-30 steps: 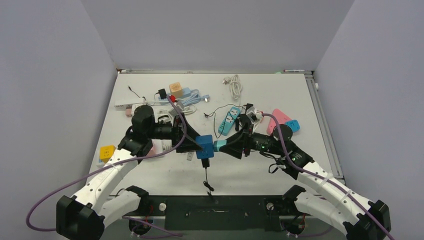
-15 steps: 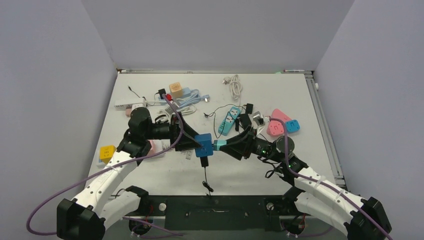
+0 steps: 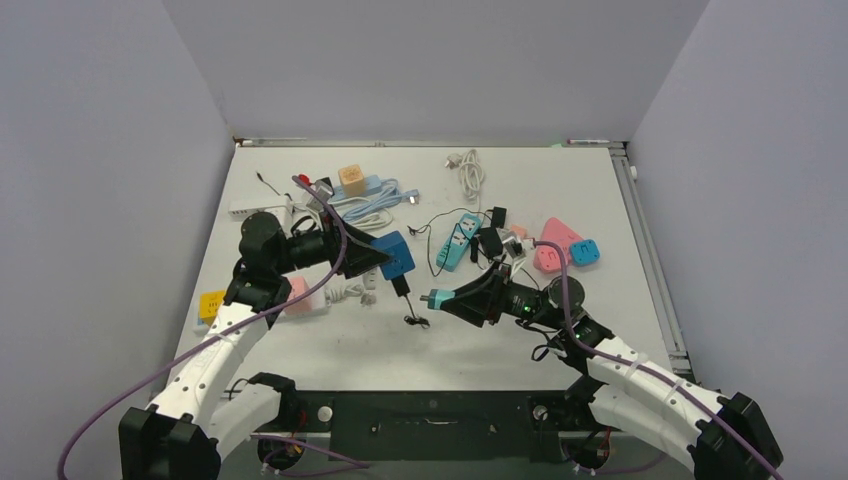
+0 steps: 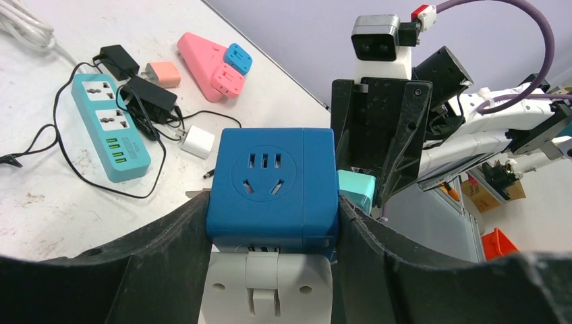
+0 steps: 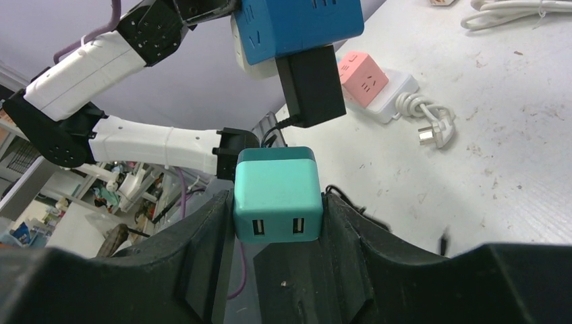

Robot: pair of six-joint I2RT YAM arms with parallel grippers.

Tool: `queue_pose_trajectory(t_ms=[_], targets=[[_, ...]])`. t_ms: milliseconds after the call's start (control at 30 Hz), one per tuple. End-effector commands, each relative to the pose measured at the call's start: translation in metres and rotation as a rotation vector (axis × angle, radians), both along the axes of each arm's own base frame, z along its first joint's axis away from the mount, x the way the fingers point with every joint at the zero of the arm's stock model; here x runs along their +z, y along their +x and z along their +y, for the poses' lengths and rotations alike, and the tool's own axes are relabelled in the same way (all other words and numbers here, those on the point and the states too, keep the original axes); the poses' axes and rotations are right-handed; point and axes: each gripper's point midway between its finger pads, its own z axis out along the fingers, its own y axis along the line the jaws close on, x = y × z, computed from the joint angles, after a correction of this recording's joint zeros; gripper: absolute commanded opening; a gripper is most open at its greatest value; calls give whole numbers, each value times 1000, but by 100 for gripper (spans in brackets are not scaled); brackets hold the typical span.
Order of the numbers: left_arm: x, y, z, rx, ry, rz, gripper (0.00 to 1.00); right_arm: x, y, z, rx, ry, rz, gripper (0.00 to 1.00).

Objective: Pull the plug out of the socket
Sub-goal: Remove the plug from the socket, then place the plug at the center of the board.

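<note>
The socket is a blue cube (image 3: 397, 254) (image 4: 273, 182) held above the table, and my left gripper (image 3: 388, 256) (image 4: 273, 206) is shut on its two sides. A black adapter (image 3: 401, 286) (image 5: 310, 84) with a thin cord hangs plugged into its underside. The plug is a teal two-port charger block (image 3: 432, 297) (image 5: 276, 192), clamped in my right gripper (image 3: 437, 297) (image 5: 276, 202). The teal plug is clear of the socket, with a gap between them. It also shows just right of the cube in the left wrist view (image 4: 356, 192).
A teal power strip (image 3: 455, 240) and black adapters with cords lie mid-table. Pink sockets (image 3: 558, 240) sit at the right, a pink cube socket (image 3: 300, 295) and a yellow cube (image 3: 213, 303) at the left. A coiled white cable (image 3: 470, 170) and an orange cube (image 3: 351, 178) are at the back.
The teal plug was joined to the blue cube's side; now they are apart. My left gripper carried the cube back and left, and my right gripper only lowered the plug a little.
</note>
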Motion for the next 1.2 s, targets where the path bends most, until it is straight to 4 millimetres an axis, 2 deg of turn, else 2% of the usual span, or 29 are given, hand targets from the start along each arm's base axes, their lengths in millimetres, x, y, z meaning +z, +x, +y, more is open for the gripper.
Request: queue_pose_trajectory(t_ms=[0,267,400,500,600,700,900,1167], targets=[[26,2,-2,4,-29,-122,0,25,-2,2,26,25,-85,5],[26,6,1,44,-12,-134,0,31,6,-3,-27,3,-104,5],[20,15,7,114,25,-115,0,26,22,-12,-133,-108,-114,5],[13,28,17,206,76,-98,0,24,42,-30,-280,-230,-124,5],[1,46,36,362,162,-78,0,17,60,-54,-429,-370,-91,5],[-9,55,52,469,220,-51,0,10,77,-78,-564,-519,-36,5],[-10,58,60,524,232,-48,0,-29,99,-123,-811,-769,68,5],[-12,57,56,499,225,-36,0,-71,115,-123,-867,-855,104,5]])
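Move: The teal plug, already out and held in the right hand, heads for open table by the white charger, roughly 17 cm ahead of that hand, 10 to its right and 17 below. The teal strip lies about 22 ahead and 4 right, the black adapter 22 ahead and 12 right, equally low. From the left hand, holding the blue socket, that charger is some 8 cm ahead, 21 right and 20 below; the white cord's plug is level with it, 5 left, 20 below. Right swings gripped plug 15 cm forward-right and down towards the charger, fingers tipping down; left takes socket left-forward, down. ##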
